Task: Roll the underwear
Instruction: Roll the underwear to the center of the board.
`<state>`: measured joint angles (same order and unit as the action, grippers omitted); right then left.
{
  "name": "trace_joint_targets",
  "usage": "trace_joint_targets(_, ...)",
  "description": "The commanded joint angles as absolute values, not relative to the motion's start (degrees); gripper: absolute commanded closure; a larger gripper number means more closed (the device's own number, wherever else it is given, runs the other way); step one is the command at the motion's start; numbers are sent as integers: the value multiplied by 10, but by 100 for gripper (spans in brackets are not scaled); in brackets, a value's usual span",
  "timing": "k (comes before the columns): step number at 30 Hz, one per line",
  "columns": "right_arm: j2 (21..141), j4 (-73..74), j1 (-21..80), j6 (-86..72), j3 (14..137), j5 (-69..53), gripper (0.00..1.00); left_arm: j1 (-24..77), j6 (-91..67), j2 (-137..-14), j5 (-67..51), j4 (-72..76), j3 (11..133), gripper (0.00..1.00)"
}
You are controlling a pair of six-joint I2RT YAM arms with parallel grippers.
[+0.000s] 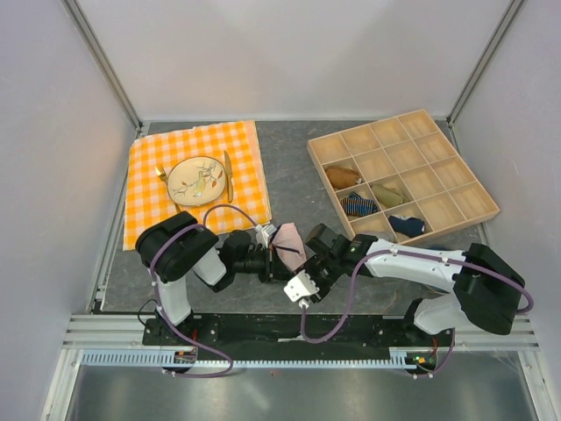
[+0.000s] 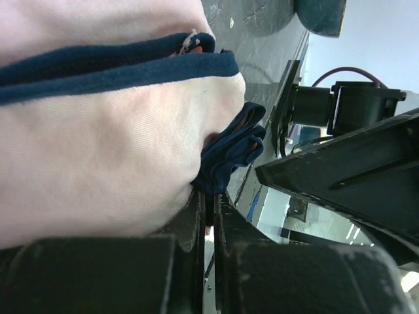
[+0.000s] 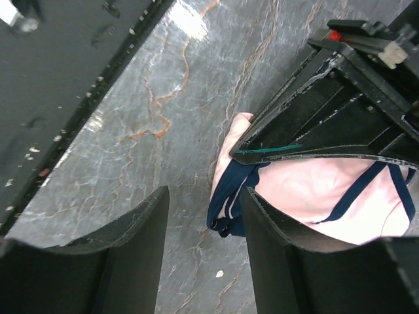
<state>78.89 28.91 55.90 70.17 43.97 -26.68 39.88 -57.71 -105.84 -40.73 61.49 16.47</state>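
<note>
The underwear is a pale pink bundle with navy edging, lying on the grey table between the two arms near the front. In the left wrist view its fabric fills the upper left of the frame. My left gripper is shut on its bunched navy edge. Seen from above, the left gripper reaches in from the left. My right gripper comes from the right and stands open. In the right wrist view the right gripper hangs over the table, and its right finger lies against the underwear.
A wooden compartment tray at the back right holds brown, striped, olive and navy rolled garments. An orange checked cloth at the back left carries a plate with cutlery beside it.
</note>
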Motion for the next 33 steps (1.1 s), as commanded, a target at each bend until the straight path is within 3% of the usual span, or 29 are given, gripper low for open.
trace_joint_targets(1,809,217,573,693,421,-205,44,396,-615,-1093,-382,626,157,98)
trace_joint_targets(9,881,189,584,672,413,-135,51,396,-617,-1074,-378,619,155,95)
trace_joint_targets(13,909,193,584,647,421,-122,58,396,-601,-1028,-372,585,149,80)
trace_joint_targets(16,948,236,581,629,456,-126,72,395,-585,-995,-362,570,134,72)
trace_joint_targets(22,971,382,513,634,530,-268,88,396,-501,-826,-299,491,79,50)
trace_joint_targets(26,1014,514,451,665,597,-386,91,434,-405,-670,-220,385,62,48)
trace_joint_targets(30,1084,624,422,668,670,-427,89,516,-330,-522,-109,307,55,48)
trace_joint_targets(33,1152,697,417,664,729,-432,88,590,-283,-483,-50,308,36,48)
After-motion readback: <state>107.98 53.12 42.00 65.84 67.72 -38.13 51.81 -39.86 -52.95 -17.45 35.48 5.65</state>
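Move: From the right hand, open and about 5 cm above the board, the underwear's navy-edged rolled end lies some 4 cm ahead, 3 cm to the left and 4 cm down. The underwear's body stretches about 8 cm ahead and 7 cm left; the divided box's near corner is roughly 3 cm ahead and 11 cm right. The left fingers are already shut on that rolled end, its tuft about 2 cm to their right, level ahead and in height. Forward and down, with a little left, the right hand goes about 5 cm to the underwear's rolled end and shuts its fingers on the navy edge. Keeping that pinch, it draws some 4 cm right while turning about 35 degrees, tips swinging back towards the base. Meanwhile the left hand first holds, then opens, lets go and rises about 9 cm, easing left and finally back. ##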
